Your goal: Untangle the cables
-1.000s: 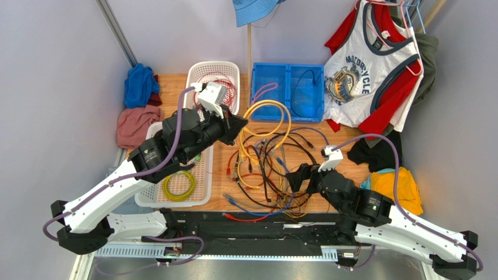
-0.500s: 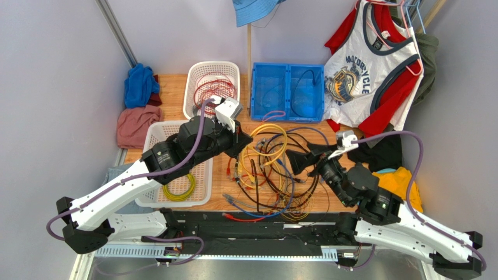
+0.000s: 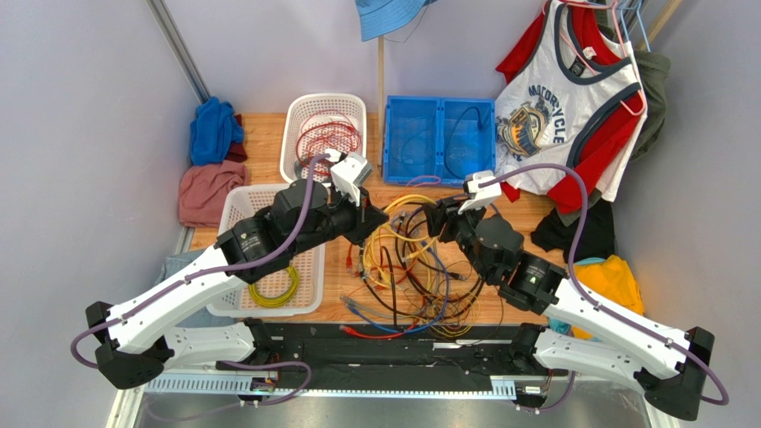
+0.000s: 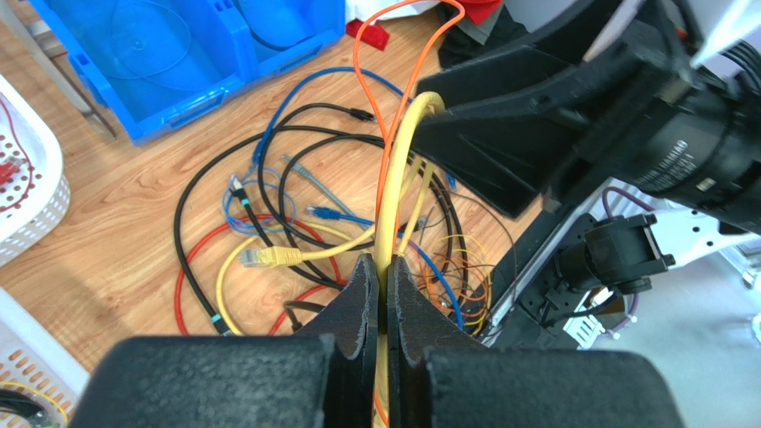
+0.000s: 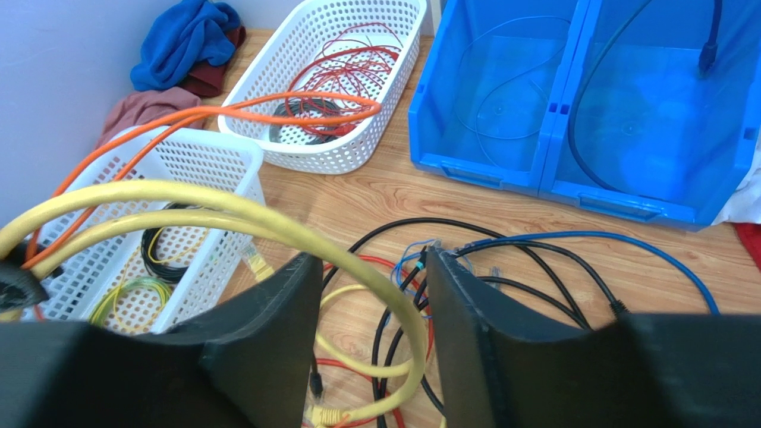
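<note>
The cables (image 3: 413,278) lie in a knotted heap of black, blue, red, yellow and orange cords on the wooden table. My left gripper (image 4: 382,267) is shut on a thick yellow cable (image 4: 402,169), lifted above the heap; an orange cable (image 4: 357,80) runs up beside it. In the top view the left gripper (image 3: 380,218) faces my right gripper (image 3: 435,219) closely. The right gripper (image 5: 371,259) is open, and the raised yellow cable (image 5: 223,205) loops down between its jaws without touching them. The orange cable (image 5: 268,107) arches over the baskets.
A white basket (image 3: 355,102) with red cords stands at the back. A second white basket (image 3: 234,198) at the left holds a yellow coil. A blue bin (image 3: 438,178) holds a black cord. Clothes lie at the left (image 3: 214,134) and right (image 3: 616,285); shirts (image 3: 563,98) hang at the back right.
My right arm has swung from the near edge up and left to the lifted yellow loop, and its jaws have narrowed. The left gripper shifted slightly right and nearer, still gripping the yellow cable.
</note>
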{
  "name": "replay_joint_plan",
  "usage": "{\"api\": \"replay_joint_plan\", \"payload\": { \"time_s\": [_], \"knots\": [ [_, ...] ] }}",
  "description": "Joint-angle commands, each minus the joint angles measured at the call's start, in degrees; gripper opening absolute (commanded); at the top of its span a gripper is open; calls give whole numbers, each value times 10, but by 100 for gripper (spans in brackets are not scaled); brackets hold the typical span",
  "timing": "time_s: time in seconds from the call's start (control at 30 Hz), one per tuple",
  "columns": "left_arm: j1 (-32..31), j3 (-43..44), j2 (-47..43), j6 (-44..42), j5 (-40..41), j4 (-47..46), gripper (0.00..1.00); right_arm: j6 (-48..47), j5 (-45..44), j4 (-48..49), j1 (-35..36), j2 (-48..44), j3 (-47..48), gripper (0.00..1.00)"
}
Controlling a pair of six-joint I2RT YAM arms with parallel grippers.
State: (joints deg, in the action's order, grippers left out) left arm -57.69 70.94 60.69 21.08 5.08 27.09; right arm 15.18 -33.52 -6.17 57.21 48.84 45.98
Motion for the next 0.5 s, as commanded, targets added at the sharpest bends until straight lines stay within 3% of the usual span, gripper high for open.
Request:
{"api": "replay_joint_plan", "payload": {
  "time_s": [0.0, 0.03, 0.07, 0.1, 0.17, 0.27, 0.33, 0.47],
  "knots": [
    [-1, -7, -24, -5, -19, -37, 0, 24, 49, 45, -39, 19, 35, 39],
    [-1, -8, -24, -5, -20, -37, 0, 31, 53, 43, -45, 21, 37, 32],
    [-1, -11, -26, -4, -19, -35, 0, 39, 53, 42, -49, 22, 38, 12],
    [-1, -12, -27, -4, -16, -34, 0, 43, 50, 35, -49, 18, 37, 0],
    [-1, -8, -25, 3, 17, -13, 1, 49, 51, 23, -49, 8, 39, 0],
    [-1, 12, -5, 14, 98, 41, 44, 55, 49, -11, -49, -17, 43, 0],
    [-1, 16, -1, 18, 126, 52, 92, 55, 45, -37, -49, -42, 43, 0],
    [-1, 6, -3, 21, 148, 35, 96, 56, 42, -68, -48, -75, 35, 0]
  ]
}}
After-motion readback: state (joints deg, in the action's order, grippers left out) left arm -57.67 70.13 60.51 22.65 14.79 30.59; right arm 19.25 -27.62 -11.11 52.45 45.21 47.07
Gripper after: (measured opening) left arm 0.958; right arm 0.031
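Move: Just beyond the half-open right fingertips, about 1 cm ahead and 1 cm left, lies the bend of the yellow cable; it is some 8 cm right of the left hand and 1 cm ahead of it, and that hand still grips the cable. From the right hand, the blue tray is roughly 17 cm ahead, 5 cm right, the tangle about 13 cm back, straight below, and the red-cable basket 17 cm ahead, 21 cm left, all some 20 cm lower. Edging about 1 cm forward and left, the right fingers shut on the yellow cable's bend while the left still pinches the cable. Only then does the left open wide, letting go and backing off some 3 cm left and forward, sinking slightly and turning about 10 degrees counter-clockwise, as the right keeps its pinch and draws back to the right by some 2.5 cm. ##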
